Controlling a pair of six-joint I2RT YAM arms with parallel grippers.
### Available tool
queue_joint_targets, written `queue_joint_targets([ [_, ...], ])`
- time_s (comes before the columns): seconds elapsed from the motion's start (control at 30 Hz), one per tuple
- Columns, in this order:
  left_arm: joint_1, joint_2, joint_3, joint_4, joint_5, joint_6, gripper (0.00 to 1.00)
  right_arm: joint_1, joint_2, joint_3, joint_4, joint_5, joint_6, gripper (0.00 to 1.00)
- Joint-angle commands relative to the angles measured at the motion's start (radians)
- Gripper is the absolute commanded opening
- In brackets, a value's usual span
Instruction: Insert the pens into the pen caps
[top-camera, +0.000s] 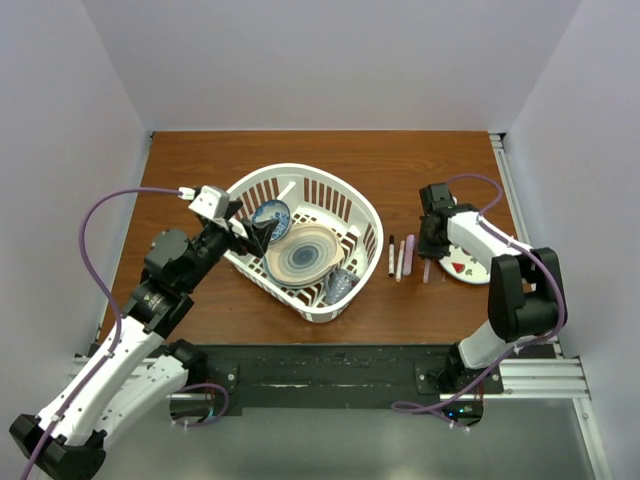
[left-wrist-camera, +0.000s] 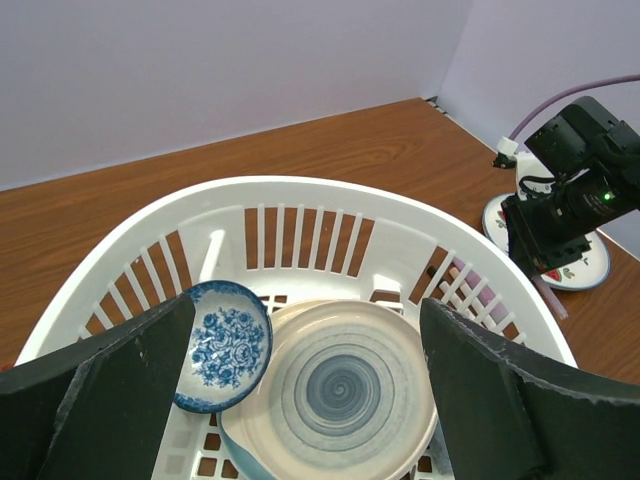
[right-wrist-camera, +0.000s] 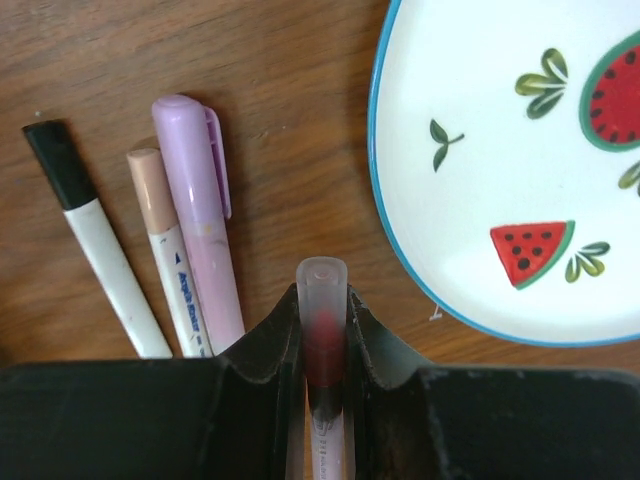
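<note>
My right gripper is shut on a slim white pen just above the wood, its red tip inside a frosted pen cap that pokes out past the fingertips. To its left three pens lie side by side on the table. One is white with a black cap, one has a peach cap and one is lilac with a clip cap. In the top view the same row lies left of the right gripper. My left gripper hangs open over the white basket, holding nothing.
A watermelon-print plate lies right beside the held pen, seen from above as the plate under the right arm. The basket holds a blue floral bowl, a swirl-patterned plate and a glass.
</note>
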Motion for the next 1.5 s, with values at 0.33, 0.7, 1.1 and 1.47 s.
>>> queue_joint_targets([
  [0.33,0.004,-0.012,-0.009,0.043,-0.034,0.026,1.0,-0.005,0.0,0.002,0.035,-0.006,-0.02,0.31],
  [0.7,0.004,0.002,0.018,0.043,-0.011,0.006,1.0,-0.005,-0.374,0.185,-0.146,-0.242,-0.02,0.46],
  [1.1,0.004,-0.003,0.186,-0.067,0.2,-0.166,1.0,-0.002,-0.77,0.183,0.03,-0.675,0.132,0.99],
  [1.47,0.004,-0.069,0.22,-0.098,0.286,-0.235,1.0,-0.003,-0.873,0.188,-0.016,-0.626,0.167,0.99],
])
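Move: Just under the right hand, some 3 cm down and 2 cm back, is the bare strip of table meant for the red pen it already holds. The purple pen lies about 6 cm left and 2 cm farther out, the beige-capped pen 9 cm left and 1 cm out, and the plate's middle 12 cm right and 2 cm out. From the idle left hand that strip lies roughly 48 cm right, 7 cm ahead and 30 cm down. Easing the red pen down about 1.5 cm onto the table between the purple pen and the plate, the right hand parts its fingers and lets go. It then lifts quickly some 33 cm, drawing back and left about 10 cm each, opening wide and tilting its fingers up from pointing down. Late on, the open left hand rises 8 cm and backs off 6 cm, turning slightly clockwise. ##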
